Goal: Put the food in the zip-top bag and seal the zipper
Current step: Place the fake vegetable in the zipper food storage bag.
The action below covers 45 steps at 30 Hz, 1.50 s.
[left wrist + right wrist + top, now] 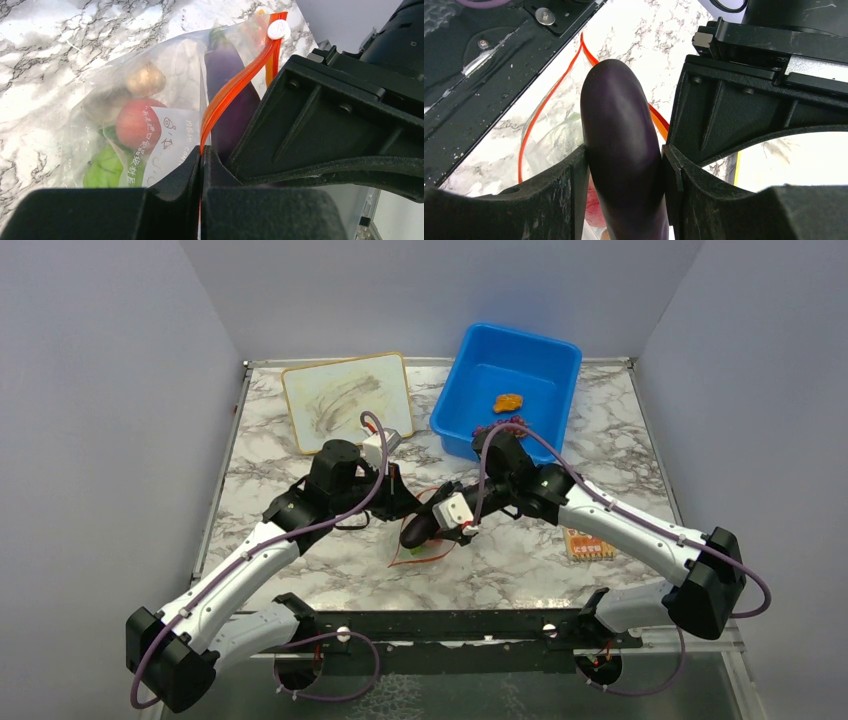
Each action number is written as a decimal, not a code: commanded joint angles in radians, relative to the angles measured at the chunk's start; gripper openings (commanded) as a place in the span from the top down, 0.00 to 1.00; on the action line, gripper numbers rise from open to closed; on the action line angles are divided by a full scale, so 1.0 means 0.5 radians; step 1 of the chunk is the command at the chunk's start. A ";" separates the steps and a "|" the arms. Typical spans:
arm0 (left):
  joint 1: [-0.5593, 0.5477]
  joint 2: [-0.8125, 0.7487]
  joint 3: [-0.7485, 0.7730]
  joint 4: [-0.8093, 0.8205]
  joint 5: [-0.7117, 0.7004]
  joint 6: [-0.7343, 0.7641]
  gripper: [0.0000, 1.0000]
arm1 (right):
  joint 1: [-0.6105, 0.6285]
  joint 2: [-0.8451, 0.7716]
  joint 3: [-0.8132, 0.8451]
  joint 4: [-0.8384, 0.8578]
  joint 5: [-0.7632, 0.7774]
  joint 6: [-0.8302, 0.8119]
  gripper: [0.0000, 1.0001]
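The clear zip-top bag (165,125) lies mid-table, also in the top view (420,552). Inside show a pink-red peach (135,122), a green bell pepper and a pale garlic (145,79). My left gripper (201,160) is shut on the orange-red zipper (235,85) at the bag's mouth, holding it open. My right gripper (624,175) is shut on the purple eggplant (621,145), its far end over the open mouth; the eggplant also shows in the top view (420,528) and in the left wrist view (230,95). An orange piece (508,401) lies in the blue bin.
The blue bin (470,405) stands at the back right with dark grapes (490,427) at its near edge. A whiteboard (345,398) lies at the back left. An orange card (588,545) lies right of the bag. A black bar (499,60) runs along the near table edge.
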<state>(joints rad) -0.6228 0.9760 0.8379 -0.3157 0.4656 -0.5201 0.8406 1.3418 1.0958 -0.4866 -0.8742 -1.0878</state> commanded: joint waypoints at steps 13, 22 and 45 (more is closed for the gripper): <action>-0.025 -0.093 0.165 0.055 -0.128 0.029 1.00 | 0.034 -0.023 0.042 -0.261 0.312 -0.008 0.69; -0.025 -0.091 0.140 0.110 0.015 -0.021 1.00 | 0.101 0.047 0.047 -0.046 0.639 0.147 0.64; -0.025 -0.075 0.094 0.057 -0.121 0.072 1.00 | 0.157 -0.202 0.053 0.018 0.395 0.240 0.28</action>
<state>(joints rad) -0.6327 0.9501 0.8913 -0.3008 0.4412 -0.5190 0.9108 1.2984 1.0988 -0.5285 -0.5800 -1.0203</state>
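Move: The right fingers already grip the eggplant, its narrow end reaching into the bag. The middle of the bag's opening lies about 3 cm to this hand's left, some 2 cm back and 3 cm lower. Inside the bag, the green pepper is roughly 12 cm below, 5 cm left and 4 cm back, and the peach about 10 cm below and 3 cm back, level sideways. From the left hand, pinching the orange rim, the opening's middle is some 5 cm back, 1 cm right and 2 cm lower. Lower the right gripper about 4 cm into the bag's mouth, easing a little forward late on and dipping the fingertips some 10 degrees while they swing clockwise. Meanwhile raise the left hand about 3.5 cm, still pinching the orange rim. At the bottom, open the right fingers to let go of the eggplant, then lift straight back up about 3 cm. ##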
